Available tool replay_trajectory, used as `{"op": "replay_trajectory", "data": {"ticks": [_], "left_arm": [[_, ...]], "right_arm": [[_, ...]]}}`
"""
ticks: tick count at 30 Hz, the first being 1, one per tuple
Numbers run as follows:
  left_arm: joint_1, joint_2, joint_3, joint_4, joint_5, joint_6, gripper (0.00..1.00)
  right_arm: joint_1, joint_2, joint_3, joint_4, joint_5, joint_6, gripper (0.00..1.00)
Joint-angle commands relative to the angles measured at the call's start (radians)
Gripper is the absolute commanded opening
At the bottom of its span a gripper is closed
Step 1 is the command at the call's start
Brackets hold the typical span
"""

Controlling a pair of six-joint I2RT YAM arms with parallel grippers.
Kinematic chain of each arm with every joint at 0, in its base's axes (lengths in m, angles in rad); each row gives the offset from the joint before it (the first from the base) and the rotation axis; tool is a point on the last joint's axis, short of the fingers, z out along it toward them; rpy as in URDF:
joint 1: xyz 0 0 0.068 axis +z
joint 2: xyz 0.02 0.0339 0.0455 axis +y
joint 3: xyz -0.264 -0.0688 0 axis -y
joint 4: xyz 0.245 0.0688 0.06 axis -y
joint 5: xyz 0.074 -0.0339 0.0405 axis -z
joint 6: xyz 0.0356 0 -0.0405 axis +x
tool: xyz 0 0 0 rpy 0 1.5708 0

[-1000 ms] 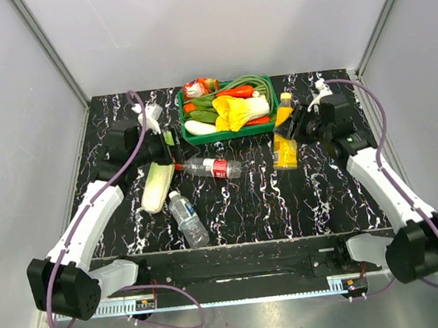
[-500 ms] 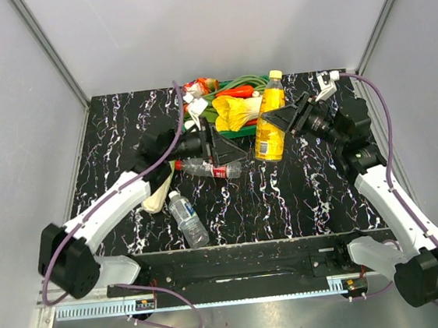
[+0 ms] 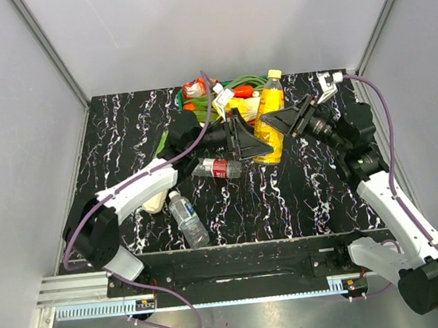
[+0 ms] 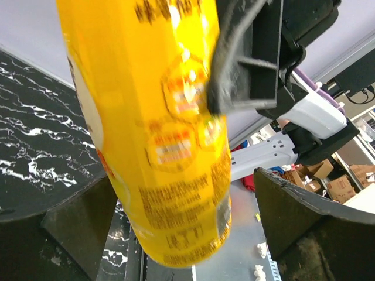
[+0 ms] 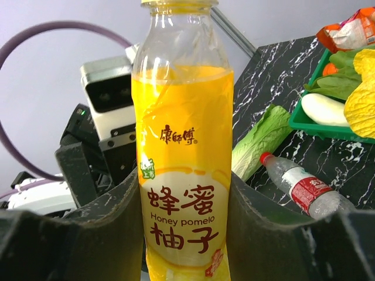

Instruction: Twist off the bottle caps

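Note:
My right gripper [image 3: 275, 121] is shut on a yellow honey pomelo bottle [image 3: 268, 123] and holds it upright above the table, its yellow cap [image 3: 274, 73] on top. In the right wrist view the bottle [image 5: 184, 175] fills the gap between the fingers [image 5: 117, 228]. My left gripper [image 3: 249, 139] is open, with its fingers either side of the bottle's lower end [image 4: 176, 222]. A clear bottle with a red label [image 3: 218, 168] lies on the table, and its red cap [image 5: 266, 158] shows in the right wrist view. A second clear bottle [image 3: 188, 220] with a white cap [image 3: 173, 194] lies nearer.
A green basket [image 5: 310, 126] of vegetables stands at the back, partly behind the arms. A pale green cabbage [image 3: 152, 201] lies left of the two lying bottles. Grey walls close in the black marbled table [image 3: 301, 194] on three sides.
The right gripper lifted the yellow bottle off the table beside the basket and stood it upright in the air. The left arm swung right until its open fingers reached the bottle.

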State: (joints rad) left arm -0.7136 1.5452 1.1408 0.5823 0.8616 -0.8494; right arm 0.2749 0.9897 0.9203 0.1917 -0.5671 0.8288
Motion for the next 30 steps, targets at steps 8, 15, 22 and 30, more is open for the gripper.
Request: {"op": "replay_trajectory", "data": {"ticks": [8, 15, 22, 30], "left_arm": [[-0.053, 0.111, 0.071, 0.272, 0.037, -0.144, 0.88], [-0.053, 0.139, 0.080, 0.280, 0.050, -0.162, 0.52], [-0.053, 0.115, 0.106, 0.092, 0.036, -0.039, 0.35], [-0.041, 0.001, 0.172, -0.482, -0.088, 0.346, 0.35]], "right_arm": [[0.012, -0.085, -0.052, 0.029, 0.098, 0.024, 0.18], [0.012, -0.097, -0.075, 0.052, 0.116, 0.041, 0.19], [0.012, -0.111, -0.067, 0.020, 0.130, -0.006, 0.67], [0.012, -0.126, 0.015, -0.164, 0.190, -0.141, 1.00]]}}
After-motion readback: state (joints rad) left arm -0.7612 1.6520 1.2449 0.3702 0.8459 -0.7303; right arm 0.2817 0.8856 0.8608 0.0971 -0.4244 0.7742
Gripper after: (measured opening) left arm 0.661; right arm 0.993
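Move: The yellow juice bottle stands roughly upright in the right hand's shut fingers, its middle practically at that hand's point. From the open left hand its middle is about 3 cm to the right, level fore and aft and some 4 cm above. Far below, roughly 28 cm under the left hand, lie the red-capped bottle, around 13 cm ahead and 13 cm left, and the clear bottle, level with the hand and some 20 cm left. The juice bottle changes hands in the air: the left hand slides about 3 cm right until its open fingers straddle the lower body, then closes on it while the right keeps its grip. The right fingers then spread wide and let go, that hand easing about 2 cm right and slightly down, as the left sinks some 3.5 cm with the bottle, rolling about 10 degrees, left side up. ##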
